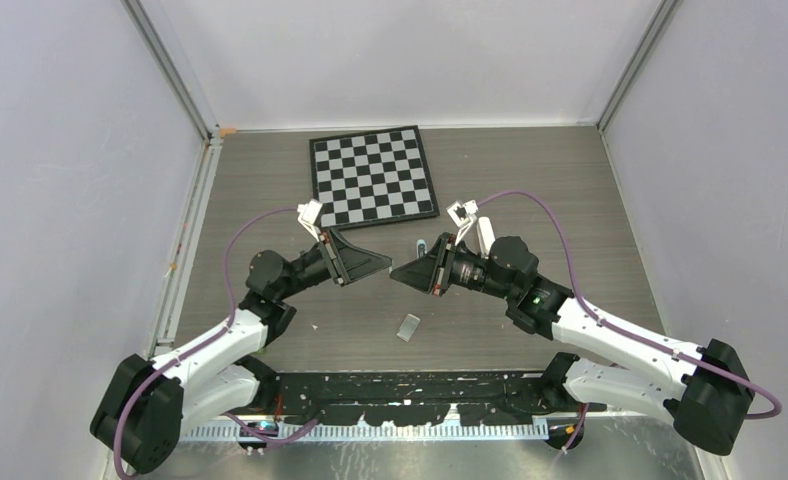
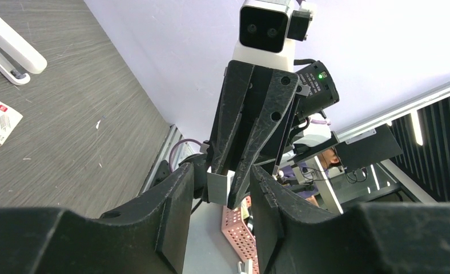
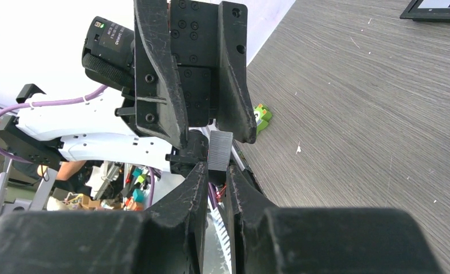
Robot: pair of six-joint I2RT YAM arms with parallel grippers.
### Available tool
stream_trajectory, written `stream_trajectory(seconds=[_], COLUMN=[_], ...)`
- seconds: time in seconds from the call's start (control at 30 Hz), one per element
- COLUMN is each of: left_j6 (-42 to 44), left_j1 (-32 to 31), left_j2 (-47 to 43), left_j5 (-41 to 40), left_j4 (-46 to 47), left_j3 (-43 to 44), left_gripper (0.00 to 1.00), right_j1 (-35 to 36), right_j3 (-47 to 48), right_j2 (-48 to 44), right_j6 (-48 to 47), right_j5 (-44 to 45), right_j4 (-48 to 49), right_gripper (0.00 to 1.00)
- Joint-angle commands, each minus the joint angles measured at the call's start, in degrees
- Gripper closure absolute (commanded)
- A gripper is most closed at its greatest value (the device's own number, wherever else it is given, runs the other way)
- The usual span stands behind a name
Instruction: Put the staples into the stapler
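My two grippers meet tip to tip above the middle of the table. My right gripper (image 1: pixel 395 272) (image 3: pixel 217 167) is shut on the staples (image 3: pixel 220 149) (image 2: pixel 219 188), a small flat grey block that sticks out past its tips. My left gripper (image 1: pixel 386 264) (image 2: pixel 220 174) is open. Its jaws stand on either side of the block with a gap to each. The stapler (image 2: pixel 11 51) (image 1: pixel 486 236), a slim white bar, lies on the table beyond the right gripper, apart from both.
A small white packet with a red mark (image 2: pixel 0 124) (image 1: pixel 408 327) lies on the table in front of the grippers. A small blue-and-white object (image 1: pixel 421 245) sits just behind them. A chessboard (image 1: pixel 373 177) lies at the back.
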Motion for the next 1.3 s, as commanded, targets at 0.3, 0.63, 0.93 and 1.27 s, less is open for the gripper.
stream_trajectory(seconds=[0.3,0.63,0.93,1.27], left_j6=[0.4,0.1,0.2,10.8], left_j1=[-0.3,-0.3,-0.3,-0.4], left_j2=[0.5,0.2,0.2,-5.2], left_j5=[-0.5,-0.3,-1.6,-4.8], left_j4=[4.8,5.1,4.7,-16.7], left_j3=[-0.5,-0.5,-1.1,1.9], left_gripper=[0.63,0.74,0.81,0.82], right_j1=[-0.1,-0.1,-0.1,-0.1], right_j3=[0.7,0.4,-0.3,-3.8], right_j2=[0.6,0.7,0.0,-8.8], right_j6=[0.7,1.2,1.4,-1.5], right_j5=[-1.1,-0.7,0.0,6.0], right_j4=[3.9,4.1,3.7,-6.5], right_gripper=[0.78,0.78,0.69,0.51])
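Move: The short staple strip is still held in the right fingertips. It lies about 1 cm back from the left hand, 1 cm to its right and 1 cm lower, between the open left fingers. From the right hand it is about 1 cm ahead, 1 cm left and 1 cm up. Down on the table, some 26 cm below the left hand, the open stapler stands about 8 cm ahead and 6 cm right, the staples box 6 cm ahead and 12 cm right, and the staple pack 7 cm back and 3 cm right. Hold the left gripper where it is and close its fingers on the staple strip while the right keeps its pinch. Once the left has it, open the right fingers and draw them off the strip to the right and down, about 1.5 cm each way; meanwhile sink the left hand about 2 cm, tilting it slightly and keeping the grip. ##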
